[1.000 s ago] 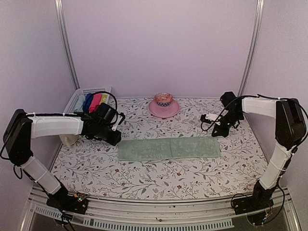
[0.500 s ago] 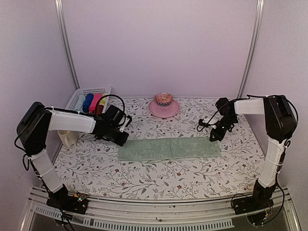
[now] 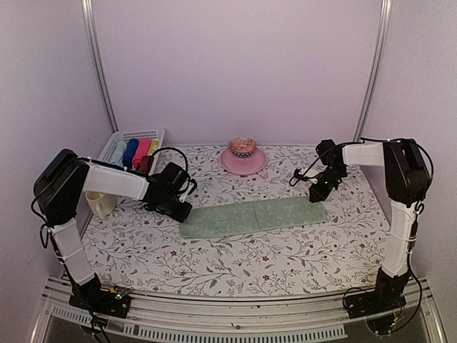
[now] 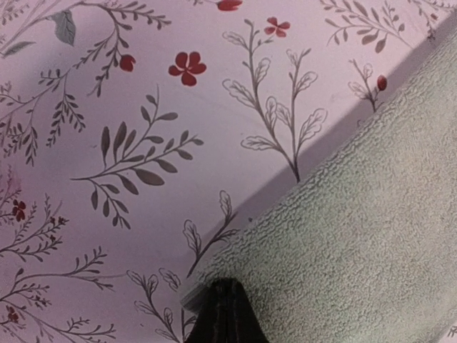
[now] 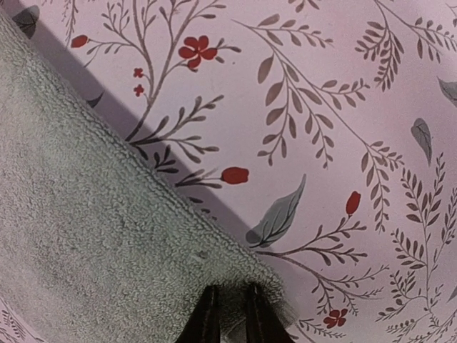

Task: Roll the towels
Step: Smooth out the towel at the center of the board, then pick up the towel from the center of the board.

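A pale green towel [image 3: 250, 218], folded into a long strip, lies across the middle of the floral table cover, its right end slightly farther back than its left. My left gripper [image 3: 184, 213] is low at the strip's far left corner. In the left wrist view the left gripper [image 4: 227, 296] is shut on the edge of the towel [image 4: 357, 236]. My right gripper [image 3: 315, 195] is at the far right corner. The right wrist view shows the right gripper [image 5: 230, 313] with its two dark fingers slightly apart at the corner of the towel [image 5: 86, 243].
A white basket [image 3: 114, 143] with several coloured rolled cloths stands at the back left. A pale cup [image 3: 100, 204] sits near the left arm. A pink stand with a small bowl [image 3: 243, 157] is at the back centre. The booth walls close in on both sides.
Both grippers came down onto the towel's far corners and the left one closed. The towel now lies skewed, its right end pulled back and inward.
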Tool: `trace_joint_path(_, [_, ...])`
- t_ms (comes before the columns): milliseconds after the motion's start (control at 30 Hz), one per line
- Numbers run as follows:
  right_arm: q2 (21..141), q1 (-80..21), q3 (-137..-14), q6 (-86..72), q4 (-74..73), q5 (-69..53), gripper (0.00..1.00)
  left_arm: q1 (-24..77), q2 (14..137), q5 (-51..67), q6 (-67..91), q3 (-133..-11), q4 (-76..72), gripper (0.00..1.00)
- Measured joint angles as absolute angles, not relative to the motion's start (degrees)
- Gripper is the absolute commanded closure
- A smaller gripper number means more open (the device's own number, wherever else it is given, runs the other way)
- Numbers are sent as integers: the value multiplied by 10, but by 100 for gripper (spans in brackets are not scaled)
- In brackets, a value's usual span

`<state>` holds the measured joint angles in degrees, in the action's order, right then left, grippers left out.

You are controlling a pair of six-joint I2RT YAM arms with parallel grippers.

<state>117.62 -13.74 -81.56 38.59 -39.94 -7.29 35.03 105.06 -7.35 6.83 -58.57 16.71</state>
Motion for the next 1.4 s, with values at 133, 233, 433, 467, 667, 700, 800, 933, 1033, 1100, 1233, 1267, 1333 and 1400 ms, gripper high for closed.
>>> trace_joint_path(133, [1178,-137,-820,376,-396,-58,60,352,1051,-80,63,-586,167,62])
trace_joint_path(233, [1169,-135,-820,369,-395,-52,46,352,1051,-84,66,-586,165,38])
trace_joint_path(433, [1097,-97,-801,348,-395,-103,41,364,1032,-97,72,-585,167,17])
trace_joint_path(467, [1084,-86,-796,344,-394,-118,41,370,1025,-101,72,-584,167,9])
trace_joint_path(667, [1061,-43,-742,325,-390,-173,37,414,977,-143,80,-571,153,3])
trace_joint_path(700, [1062,-41,-727,322,-390,-181,36,419,970,-149,81,-566,149,3])
trace_joint_path(800, [1066,-43,-710,318,-397,-203,33,431,956,-164,82,-554,140,3])
trace_joint_path(933, [1076,-45,-709,310,-396,-234,31,440,939,-181,84,-538,133,3])
trace_joint_path(1033, [1087,-45,-709,306,-395,-244,30,445,926,-194,87,-527,128,3])
trace_joint_path(1100, [1097,-45,-709,303,-395,-246,31,449,920,-202,87,-523,127,3])
trace_joint_path(1233, [1110,-48,-709,297,-393,-248,31,456,908,-217,87,-519,127,3])
trace_joint_path(1267, [1110,-49,-709,296,-391,-248,31,457,905,-221,87,-519,127,3])
trace_joint_path(1333, [1111,-56,-709,294,-388,-246,32,458,903,-229,87,-519,127,3])
trace_joint_path(1400, [1113,-70,-709,293,-382,-243,35,459,903,-236,87,-519,127,3])
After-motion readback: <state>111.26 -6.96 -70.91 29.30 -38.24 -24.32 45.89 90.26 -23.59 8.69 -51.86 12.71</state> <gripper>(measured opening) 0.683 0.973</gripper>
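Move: The left fingertips are down on the towel's far-left corner; its left hem is centred about 4 cm back and 1 cm left. The cup stands roughly 20 cm left and 3 cm ahead, the basket about 20 cm ahead and 14 cm left. The right fingertips are at the far-right corner, the right hem centred some 5 cm back and 2 cm right; the pink plate lies about 15 cm ahead and 18 cm left. Open both grippers where they rest on the towel's far corners, then lift both clear. Raise the left about 8 cm, easing back and a little right while tipping its fingers forward and outward, and keep it over the left end. Swing the right up and to its right, then back and down in an arc to straddle the right hem about 4 cm nearer the base, rolling its left side up and turning slightly clockwise. ##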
